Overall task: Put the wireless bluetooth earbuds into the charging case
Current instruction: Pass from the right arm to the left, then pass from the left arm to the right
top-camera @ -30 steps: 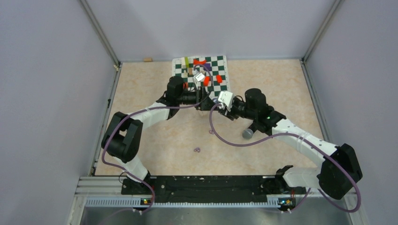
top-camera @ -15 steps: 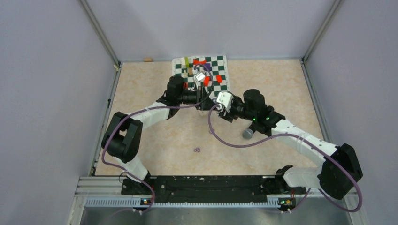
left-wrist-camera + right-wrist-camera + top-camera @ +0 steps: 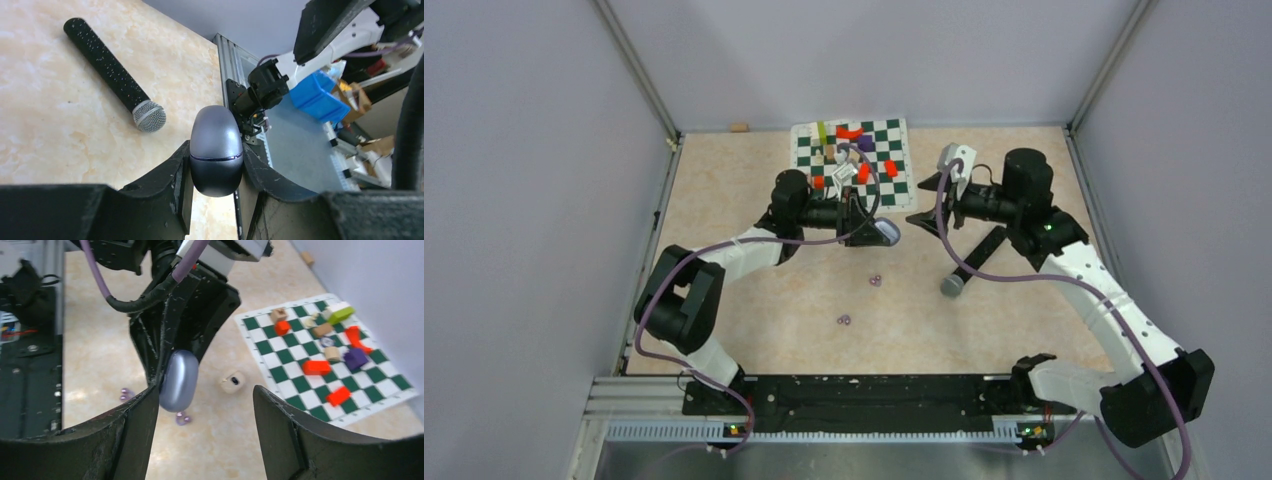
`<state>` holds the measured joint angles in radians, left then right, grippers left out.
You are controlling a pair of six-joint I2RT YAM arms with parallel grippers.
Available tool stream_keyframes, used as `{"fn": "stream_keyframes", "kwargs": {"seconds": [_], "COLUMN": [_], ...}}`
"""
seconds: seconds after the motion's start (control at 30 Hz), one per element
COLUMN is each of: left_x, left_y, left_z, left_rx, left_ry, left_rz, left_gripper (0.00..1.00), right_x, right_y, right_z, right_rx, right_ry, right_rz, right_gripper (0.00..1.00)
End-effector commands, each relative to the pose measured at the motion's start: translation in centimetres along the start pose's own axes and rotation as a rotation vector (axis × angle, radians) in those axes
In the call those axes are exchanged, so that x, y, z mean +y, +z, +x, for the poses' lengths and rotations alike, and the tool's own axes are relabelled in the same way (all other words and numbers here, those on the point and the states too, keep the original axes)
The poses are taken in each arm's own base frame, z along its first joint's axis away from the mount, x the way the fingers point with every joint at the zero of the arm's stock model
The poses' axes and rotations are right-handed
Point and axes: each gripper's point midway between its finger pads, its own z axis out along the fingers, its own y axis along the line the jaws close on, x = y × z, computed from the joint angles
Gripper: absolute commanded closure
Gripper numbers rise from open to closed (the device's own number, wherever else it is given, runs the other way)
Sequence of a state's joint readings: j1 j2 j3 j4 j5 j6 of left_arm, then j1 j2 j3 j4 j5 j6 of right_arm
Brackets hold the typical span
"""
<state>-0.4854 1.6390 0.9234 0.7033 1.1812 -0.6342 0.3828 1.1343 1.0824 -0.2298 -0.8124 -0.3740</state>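
The charging case (image 3: 886,232) is a grey-lilac oval with its lid closed. My left gripper (image 3: 871,230) is shut on it above the table. In the left wrist view the case (image 3: 216,150) sits squeezed between both fingers of the left gripper (image 3: 216,172). Two purple earbuds lie on the table, one (image 3: 875,280) just below the case and one (image 3: 844,320) nearer the arm bases. My right gripper (image 3: 927,218) stands open to the right of the case, apart from it. From the right wrist, the gripper (image 3: 205,390) is empty, with the case (image 3: 178,380) and the earbuds (image 3: 182,418) (image 3: 125,395) ahead.
A black microphone (image 3: 969,262) lies on the table under the right arm, also seen from the left wrist (image 3: 112,75). A green chessboard (image 3: 896,185) with red, purple and wooden pieces lies at the back. A cream bead (image 3: 233,381) rests near it.
The left gripper has closed on the case. The right gripper has let go, opened wider and drawn back to the right and away from the case.
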Motion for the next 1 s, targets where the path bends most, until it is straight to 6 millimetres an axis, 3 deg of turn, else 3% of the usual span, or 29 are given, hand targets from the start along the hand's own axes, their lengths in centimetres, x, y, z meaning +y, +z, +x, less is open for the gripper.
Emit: {"fn": "stream_keyframes", "kwargs": {"seconds": [0.0, 0.27, 0.57, 0.83, 0.97], "left_x": [-3.5, -4.8, -4.6, -4.7, -4.9], "left_y": [-0.1, -0.4, 0.3, 0.9, 0.9], "left_z": [-0.5, 0.6, 1.1, 2.4, 2.5], "left_rx": [-0.009, -0.058, -0.067, -0.026, -0.023], "left_ry": [0.316, 0.523, 0.497, 0.478, 0.484], "left_rz": [0.101, 0.14, 0.137, 0.172, 0.179], "left_gripper": [1.0, 0.97, 0.97, 0.97, 0.97], "right_x": [4.0, 5.5, 8.3, 8.4, 8.4], "right_y": [0.2, 0.7, 2.9, 3.4, 3.3], "right_z": [0.0, 2.9, 4.3, 4.1, 4.3], "right_rx": [-0.051, -0.048, -0.012, -0.012, -0.006], "right_ry": [0.125, 0.168, 0.102, 0.129, 0.131], "right_rz": [-0.211, -0.272, -0.339, -0.354, -0.351], "right_gripper": [0.33, 0.39, 0.42, 0.57, 0.69]}}
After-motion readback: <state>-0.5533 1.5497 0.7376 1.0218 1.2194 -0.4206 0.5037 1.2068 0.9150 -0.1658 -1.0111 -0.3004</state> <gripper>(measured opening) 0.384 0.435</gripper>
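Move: The blue-grey case, held in the left fingers about 1 cm right of that hand's point, lies roughly 5 cm left, 2 cm back and 7 cm below the open right hand. From the right hand, on the table some 24 cm down, the white case is 2 cm ahead and 10 left, the nearer purple earbuds 9 back and 6 left, the microphone 4 back and 19 right. Right hand sinks 7 cm, back and left, pinching the blue-grey case the left hand brings back 5 cm. ##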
